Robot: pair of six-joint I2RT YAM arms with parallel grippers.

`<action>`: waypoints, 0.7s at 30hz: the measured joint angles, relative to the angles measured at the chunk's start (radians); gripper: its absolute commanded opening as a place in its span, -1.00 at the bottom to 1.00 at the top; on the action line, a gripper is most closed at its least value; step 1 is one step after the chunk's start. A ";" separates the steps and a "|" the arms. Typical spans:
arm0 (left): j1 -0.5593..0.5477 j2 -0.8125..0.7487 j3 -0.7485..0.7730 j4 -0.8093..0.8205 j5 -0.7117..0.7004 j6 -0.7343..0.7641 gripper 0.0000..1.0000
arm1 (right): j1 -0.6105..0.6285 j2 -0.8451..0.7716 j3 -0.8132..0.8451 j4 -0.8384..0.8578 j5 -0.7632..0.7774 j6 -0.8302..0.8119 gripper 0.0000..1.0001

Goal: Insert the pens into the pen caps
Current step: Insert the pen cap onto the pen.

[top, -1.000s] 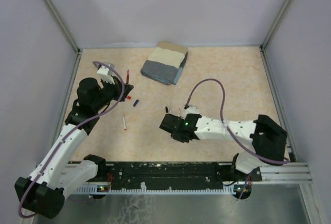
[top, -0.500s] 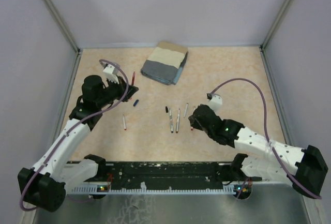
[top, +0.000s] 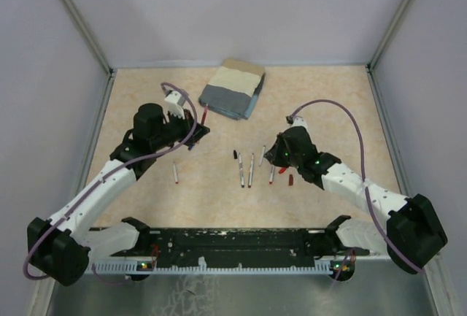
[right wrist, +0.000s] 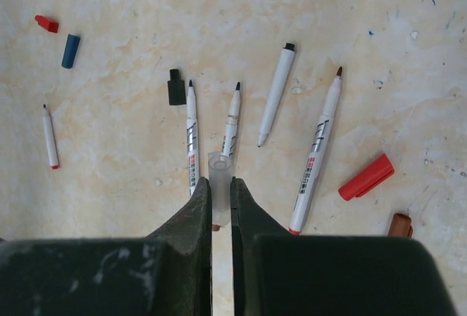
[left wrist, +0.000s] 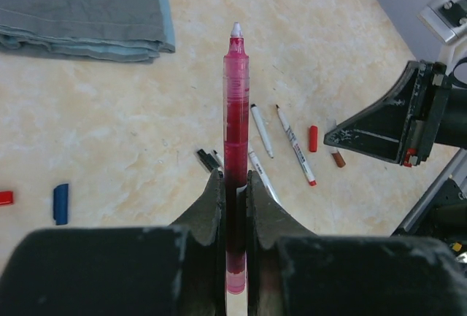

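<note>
My left gripper is shut on a translucent red pen, whose pale tip points away from the wrist camera. From above, this gripper hovers left of centre. My right gripper is shut on a short clear pen cap, open end forward. It hangs over a row of white pens. One small pen lies apart to the left. Loose caps lie around: black, red, brown, blue, small red.
A folded grey and beige cloth lies at the back centre. Walls with metal posts close the table on three sides. The arm bases and a black rail run along the near edge.
My left gripper has carried the red pen to the right, toward the centre. My right arm has swung from over the pen row to its right side, uncovering the pens.
</note>
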 measured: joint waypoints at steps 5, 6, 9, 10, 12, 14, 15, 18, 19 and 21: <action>-0.072 0.040 0.004 0.002 -0.026 -0.014 -1.00 | -0.015 0.002 -0.002 0.062 -0.038 -0.040 -1.00; -0.084 0.047 0.004 0.002 -0.029 -0.017 -1.00 | -0.016 -0.002 -0.007 0.081 -0.039 -0.045 -1.00; -0.107 0.059 0.004 0.017 -0.033 -0.021 -1.00 | -0.016 -0.033 -0.034 0.109 -0.028 -0.061 -1.00; -0.113 0.061 0.004 0.023 -0.034 -0.022 -1.00 | -0.016 -0.046 -0.040 0.113 -0.020 -0.064 -1.00; -0.133 0.064 0.004 0.040 -0.035 -0.023 -1.00 | -0.018 -0.078 -0.051 0.123 0.006 -0.069 -1.00; -0.154 0.066 0.003 0.061 -0.034 -0.026 -1.00 | -0.018 -0.111 -0.058 0.136 0.029 -0.076 -1.00; -0.165 0.066 0.002 0.075 -0.033 -0.029 -1.00 | -0.018 -0.129 -0.062 0.148 0.039 -0.077 -1.00; -0.203 0.066 -0.011 0.129 -0.032 -0.036 -1.00 | -0.018 -0.190 -0.082 0.191 0.066 -0.085 -1.00; -0.215 0.066 -0.017 0.143 -0.032 -0.036 -1.00 | -0.018 -0.211 -0.089 0.205 0.074 -0.087 -1.00; -0.237 0.066 -0.026 0.163 -0.032 -0.037 -1.00 | -0.018 -0.253 -0.105 0.235 0.088 -0.089 -1.00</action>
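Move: The clear cap in the right hand is some 20 cm to the left hand's right, 3 cm back and 13 cm below; the black cap lies 7 cm ahead, 9 cm right and 24 cm below. From the right hand, the pink pen standing tip-up in the left gripper is about 20 cm left, 4 cm ahead and 15 cm up. On the table 11 cm below it, the white pen lies 10 cm ahead and 1 cm left, the red cap 5 cm ahead and 7 cm right. The right hand keeps its pinch on the clear cap and, after a small creep forward, lifts it about 8 cm away from the table pens towards the height of the pink pen, drifting slightly right late on while its fingers tip up some 20 degrees towards level. The left hand, still gripping the pink pen upright, carries it right and somewhat back towards the cap, over the near side of the black cap, dipping a little and coming back to its height as it turns slightly clockwise. ##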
